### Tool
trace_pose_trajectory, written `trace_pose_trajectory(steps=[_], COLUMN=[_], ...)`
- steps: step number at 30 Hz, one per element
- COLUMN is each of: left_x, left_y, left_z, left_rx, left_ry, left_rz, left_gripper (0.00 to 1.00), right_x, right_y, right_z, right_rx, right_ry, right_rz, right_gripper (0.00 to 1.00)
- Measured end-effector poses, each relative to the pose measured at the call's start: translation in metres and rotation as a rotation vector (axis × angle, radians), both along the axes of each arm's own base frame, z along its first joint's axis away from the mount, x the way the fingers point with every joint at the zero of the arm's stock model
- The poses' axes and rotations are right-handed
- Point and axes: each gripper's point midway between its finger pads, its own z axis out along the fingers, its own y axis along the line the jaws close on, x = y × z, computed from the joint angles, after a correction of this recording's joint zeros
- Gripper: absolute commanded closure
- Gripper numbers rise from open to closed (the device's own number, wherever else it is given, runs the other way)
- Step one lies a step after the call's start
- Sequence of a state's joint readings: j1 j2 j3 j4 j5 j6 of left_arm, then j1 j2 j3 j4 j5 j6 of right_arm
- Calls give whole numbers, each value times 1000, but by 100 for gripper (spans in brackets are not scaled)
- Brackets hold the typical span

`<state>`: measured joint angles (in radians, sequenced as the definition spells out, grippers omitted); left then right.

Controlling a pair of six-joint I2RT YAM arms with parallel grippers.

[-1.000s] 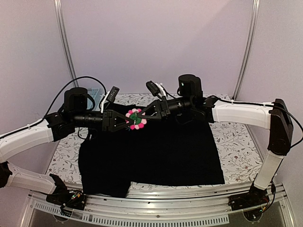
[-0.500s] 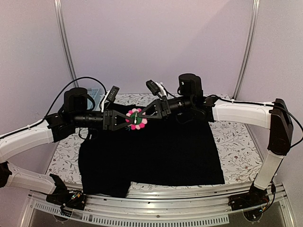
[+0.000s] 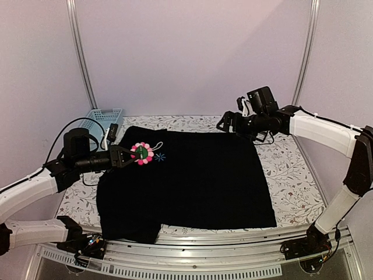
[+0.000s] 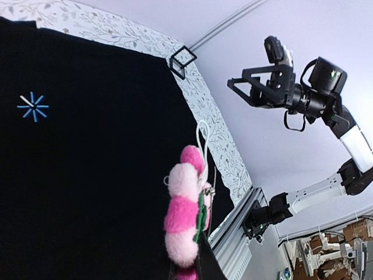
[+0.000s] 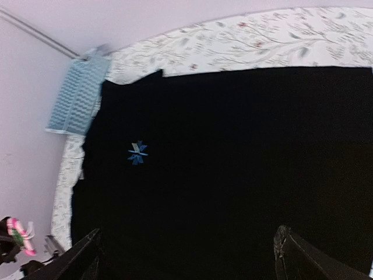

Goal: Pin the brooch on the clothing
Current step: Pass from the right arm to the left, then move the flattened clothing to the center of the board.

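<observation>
The brooch (image 3: 141,153), a ring of pink pompoms with a green middle, hangs in the air over the left chest of the clothing. My left gripper (image 3: 132,156) is shut on its edge. From the left wrist the brooch (image 4: 185,214) stands edge-on just above the fingers, with a white loop at its top. The clothing (image 3: 192,181) is a black shirt spread flat on the table, with a small blue star (image 3: 159,157) next to the brooch. My right gripper (image 3: 229,123) hovers open over the shirt's far right corner, holding nothing. Its wrist view looks down on the shirt (image 5: 233,163) and the star (image 5: 138,153).
A light-blue basket (image 3: 104,118) stands at the back left of the floral table (image 3: 291,175). A small black wire stand (image 4: 182,61) sits by the shirt's far right corner. An aluminium rail (image 3: 233,239) runs along the near edge.
The two grippers, both on the brooch before, have parted. The right one let go, opened wide and drew back to the far right. The left one carried the brooch leftward.
</observation>
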<state>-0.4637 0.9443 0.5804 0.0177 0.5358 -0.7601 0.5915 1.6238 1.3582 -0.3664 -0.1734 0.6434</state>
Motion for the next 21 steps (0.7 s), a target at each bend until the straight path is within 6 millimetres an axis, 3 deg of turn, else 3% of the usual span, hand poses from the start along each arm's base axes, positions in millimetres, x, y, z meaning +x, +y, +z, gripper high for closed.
trace_pose_trajectory(steps=[4, 8, 11, 14, 21], left_x=[-2, -5, -6, -5, -5], left_y=[20, 32, 38, 43, 47], left_z=[-8, -13, -16, -16, -9], left_rx=[-20, -35, -42, -50, -72], left_ry=[9, 5, 4, -2, -32], left_rz=[66, 110, 134, 154, 168], left_gripper=[100, 100, 100, 100, 100], right_x=[12, 12, 8, 7, 24], right_y=[-56, -109, -136, -157, -173], right_z=[-65, -145, -186, -211, -215], right_rx=[-294, -548, -640, -675, -619], right_ry=[98, 257, 354, 418, 399], right_rz=[-169, -240, -248, -262, -277], right_gripper=[2, 12, 19, 25, 48])
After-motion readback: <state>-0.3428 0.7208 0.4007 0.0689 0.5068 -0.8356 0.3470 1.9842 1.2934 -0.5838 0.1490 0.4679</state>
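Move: From the open right hand, the clothing's right edge lies about 18 cm right, 3 cm ahead and 24 cm below; the black-framed box is some 18 cm ahead and 20 cm right, also at table level. The blue star on the clothing is about 19 cm left and 4 cm ahead of the right hand. For the left hand, already holding the brooch, that edge is roughly 39 cm right, 17 cm ahead and 23 cm down. Right hand swoops about 20 cm down and rightward to the clothing's edge, half closing; left carries brooch left. ##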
